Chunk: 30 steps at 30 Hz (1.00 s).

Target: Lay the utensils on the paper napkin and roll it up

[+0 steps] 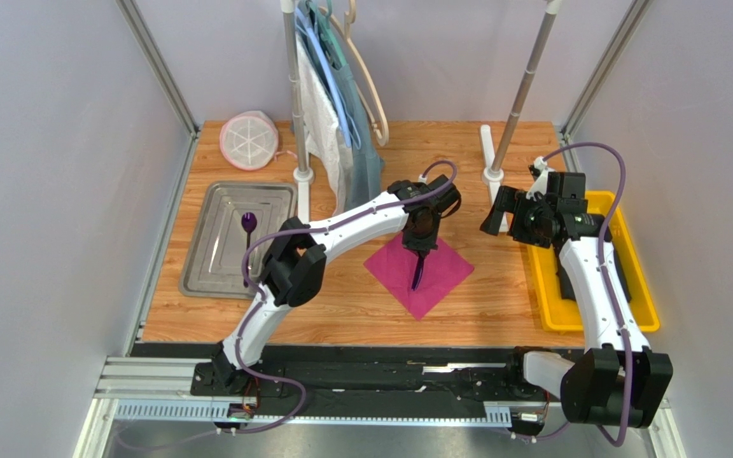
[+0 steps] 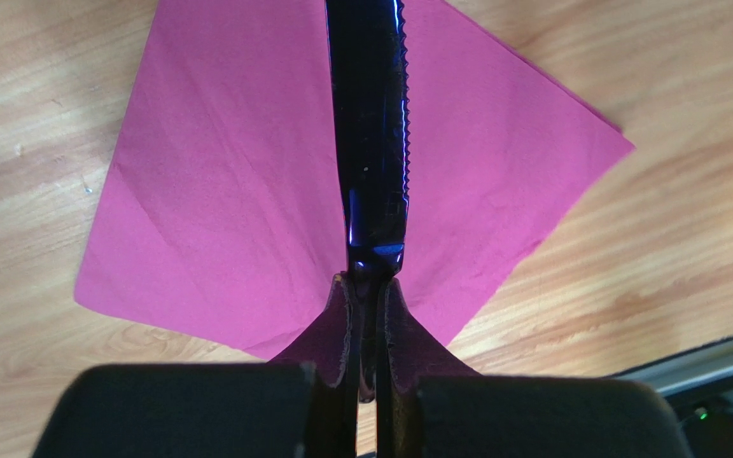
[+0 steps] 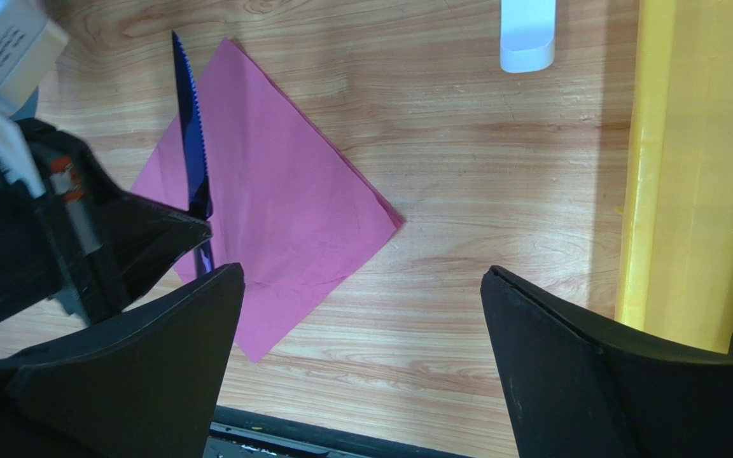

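Note:
The magenta paper napkin [image 1: 420, 269] lies diamond-wise on the wooden table; it also shows in the left wrist view [image 2: 227, 181] and the right wrist view [image 3: 284, 200]. My left gripper [image 1: 422, 240] is shut on the handle of a dark-purple serrated knife [image 2: 372, 134], which hangs over the napkin's middle, blade pointing to the near edge [image 1: 418, 277]. The knife also shows in the right wrist view [image 3: 192, 143]. A dark-purple spoon [image 1: 248, 225] lies in the metal tray [image 1: 210, 269]. My right gripper [image 3: 361, 286] is open and empty, above the table right of the napkin.
A yellow bin [image 1: 630, 315] stands at the right edge. Two stand poles with white bases [image 1: 301, 177] [image 1: 493, 174] and hanging cloths [image 1: 342, 105] are at the back. A pink-rimmed round lid [image 1: 249, 139] lies at the back left.

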Each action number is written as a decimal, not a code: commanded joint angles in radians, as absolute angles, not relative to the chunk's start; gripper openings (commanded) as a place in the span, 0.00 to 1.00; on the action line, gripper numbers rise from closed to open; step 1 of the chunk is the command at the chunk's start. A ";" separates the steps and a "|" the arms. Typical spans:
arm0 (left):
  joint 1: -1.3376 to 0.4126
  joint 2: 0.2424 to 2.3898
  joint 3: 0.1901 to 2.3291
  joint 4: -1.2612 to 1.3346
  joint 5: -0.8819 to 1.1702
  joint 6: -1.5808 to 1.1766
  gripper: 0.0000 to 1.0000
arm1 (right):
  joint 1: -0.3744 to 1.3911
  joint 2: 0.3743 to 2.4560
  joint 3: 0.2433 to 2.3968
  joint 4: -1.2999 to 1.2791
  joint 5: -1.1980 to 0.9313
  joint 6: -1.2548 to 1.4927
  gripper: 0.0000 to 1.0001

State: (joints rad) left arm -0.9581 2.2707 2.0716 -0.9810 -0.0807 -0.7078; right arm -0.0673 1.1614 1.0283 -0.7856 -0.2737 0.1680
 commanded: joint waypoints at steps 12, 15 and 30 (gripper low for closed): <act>-0.890 2.365 2.198 -0.960 -0.035 -0.910 0.00 | -0.071 1.089 0.979 -0.736 -0.310 0.187 1.00; -0.890 2.375 2.198 -0.956 -0.012 -0.914 0.00 | -0.071 1.094 0.979 -0.735 -0.313 0.189 1.00; -0.885 2.431 2.207 -0.940 0.035 -0.939 0.00 | -0.071 1.077 0.948 -0.721 -0.322 0.190 1.00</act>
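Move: The left hand already holds the knife at the handle-blade junction, with the napkin's middle about 3 cm ahead and some 7 cm below, neither left nor right of it. The right stand foot is roughly 22 cm ahead and 17 cm to the right, and the left stand foot about 18 cm ahead and 24 cm to the left, both also 7 cm below. From the idle right hand, the napkin lies some 13 cm left, 4 cm ahead and 15 cm below. Keeping its pinch on the knife, the left hand eases forward about 3.5 cm while sinking a little, then goes mostly straight down with a slight draw back, roughly 4.5 cm lower in all, towards the napkin's middle. Meanwhile the wrist turns some 15 degrees counter-clockwise and brings the fingers nearer to vertical; they stay shut. ##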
